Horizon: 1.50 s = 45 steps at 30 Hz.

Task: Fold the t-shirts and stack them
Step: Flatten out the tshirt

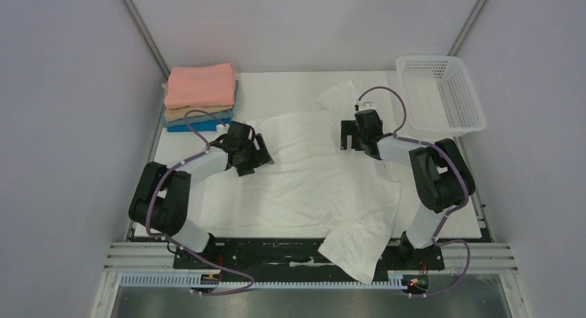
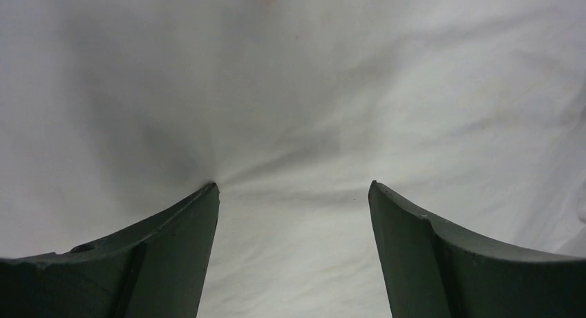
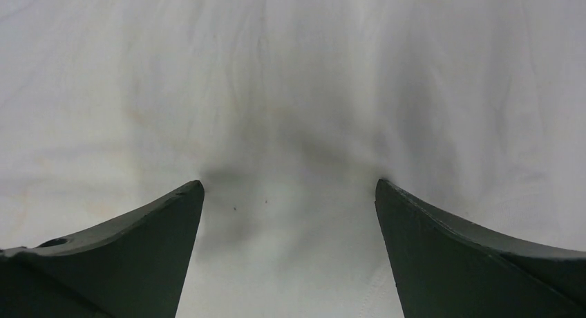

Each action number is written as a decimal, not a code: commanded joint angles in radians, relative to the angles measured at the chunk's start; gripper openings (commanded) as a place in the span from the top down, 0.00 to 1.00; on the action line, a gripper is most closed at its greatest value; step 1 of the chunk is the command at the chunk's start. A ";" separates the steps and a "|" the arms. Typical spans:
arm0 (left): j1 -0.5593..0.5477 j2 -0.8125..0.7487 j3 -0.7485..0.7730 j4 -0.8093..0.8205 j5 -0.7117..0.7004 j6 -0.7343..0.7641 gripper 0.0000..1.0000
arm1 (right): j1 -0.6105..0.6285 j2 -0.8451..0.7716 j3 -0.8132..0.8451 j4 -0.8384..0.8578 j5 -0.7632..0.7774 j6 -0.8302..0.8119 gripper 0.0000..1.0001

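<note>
A plain white t-shirt (image 1: 311, 176) lies spread over the middle of the table, one sleeve at the back and a corner hanging over the front edge. A stack of folded t-shirts (image 1: 200, 97) sits at the back left: salmon pink on top, then tan, grey-blue and bright blue. My left gripper (image 1: 257, 154) is open, its fingertips pressed down on the white cloth (image 2: 297, 124) at the shirt's left side. My right gripper (image 1: 347, 135) is open too, fingertips down on the white cloth (image 3: 290, 110) at the shirt's upper right.
A white plastic mesh basket (image 1: 442, 93) stands at the back right corner. White walls close in the table on both sides and at the back. The metal rail (image 1: 276, 259) runs along the front edge.
</note>
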<state>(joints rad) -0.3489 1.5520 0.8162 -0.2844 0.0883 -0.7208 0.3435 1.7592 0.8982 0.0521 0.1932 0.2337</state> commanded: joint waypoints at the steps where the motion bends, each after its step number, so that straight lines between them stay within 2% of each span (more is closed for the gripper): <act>1: 0.000 0.052 0.008 0.062 0.014 -0.016 0.14 | -0.066 0.084 0.042 -0.079 0.033 -0.010 0.02; 6: 0.000 0.145 0.075 0.077 0.004 -0.020 0.14 | -0.112 0.156 0.117 -0.081 0.000 -0.020 0.02; 14: 0.008 0.344 0.263 0.045 -0.014 -0.018 0.14 | -0.161 0.263 0.285 -0.093 -0.041 -0.053 0.02; 18: 0.012 0.373 0.323 0.029 -0.003 -0.009 0.14 | -0.175 0.317 0.394 -0.117 -0.055 -0.084 0.02; 21: 0.012 0.343 0.339 0.027 0.008 -0.001 0.14 | -0.177 0.298 0.440 -0.148 -0.079 -0.108 0.02; 25: 0.007 0.227 0.311 0.003 0.010 0.002 0.14 | -0.173 0.132 0.345 -0.142 -0.082 -0.114 0.02; 29: -0.007 0.007 0.195 -0.040 -0.044 -0.015 0.14 | -0.172 -0.112 0.151 -0.117 -0.115 -0.069 0.02; 31: -0.008 -0.113 0.119 -0.101 -0.112 -0.038 0.14 | -0.173 -0.237 0.031 -0.101 -0.105 -0.018 0.02; 36: -0.007 -0.432 -0.070 -0.338 -0.360 -0.143 0.14 | -0.173 -0.564 -0.266 0.058 -0.129 0.080 0.02; 40: 0.026 -0.663 -0.238 -0.413 -0.448 -0.248 0.14 | -0.172 -0.700 -0.374 0.103 -0.190 0.112 0.02; 42: 0.060 -0.722 -0.285 -0.408 -0.428 -0.261 0.15 | -0.173 -0.727 -0.399 0.101 -0.241 0.112 0.02; 45: 0.094 -0.740 -0.337 -0.422 -0.435 -0.286 0.19 | -0.173 -0.746 -0.408 0.068 -0.239 0.088 0.02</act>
<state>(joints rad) -0.2924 0.8318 0.5285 -0.6582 -0.2760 -0.9096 0.1726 1.0443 0.5011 0.0883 -0.0017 0.3164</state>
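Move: The t-shirt lies spread under both open grippers, its middle about 14 cm to the right of the left hand and 3 cm back; the folded stack is roughly 20 cm ahead and 19 cm left of that hand. From the right hand the shirt's middle is some 20 cm left and 12 cm back, the far sleeve 14 cm ahead and 8 cm left, the near sleeve, over the table's near edge, 36 cm back and 2 cm left. The shirt is at fingertip level. Keep both open grippers' fingertips on the t-shirt and push it forward about 10 cm, both hands drifting 4–5 cm to the right. Then lift off and draw both back: swing the left back and left towards the hem's near corner, rising, then sinking and turning counter-clockwise; bring the right back some 18 cm and well up, fingers tipping up. ##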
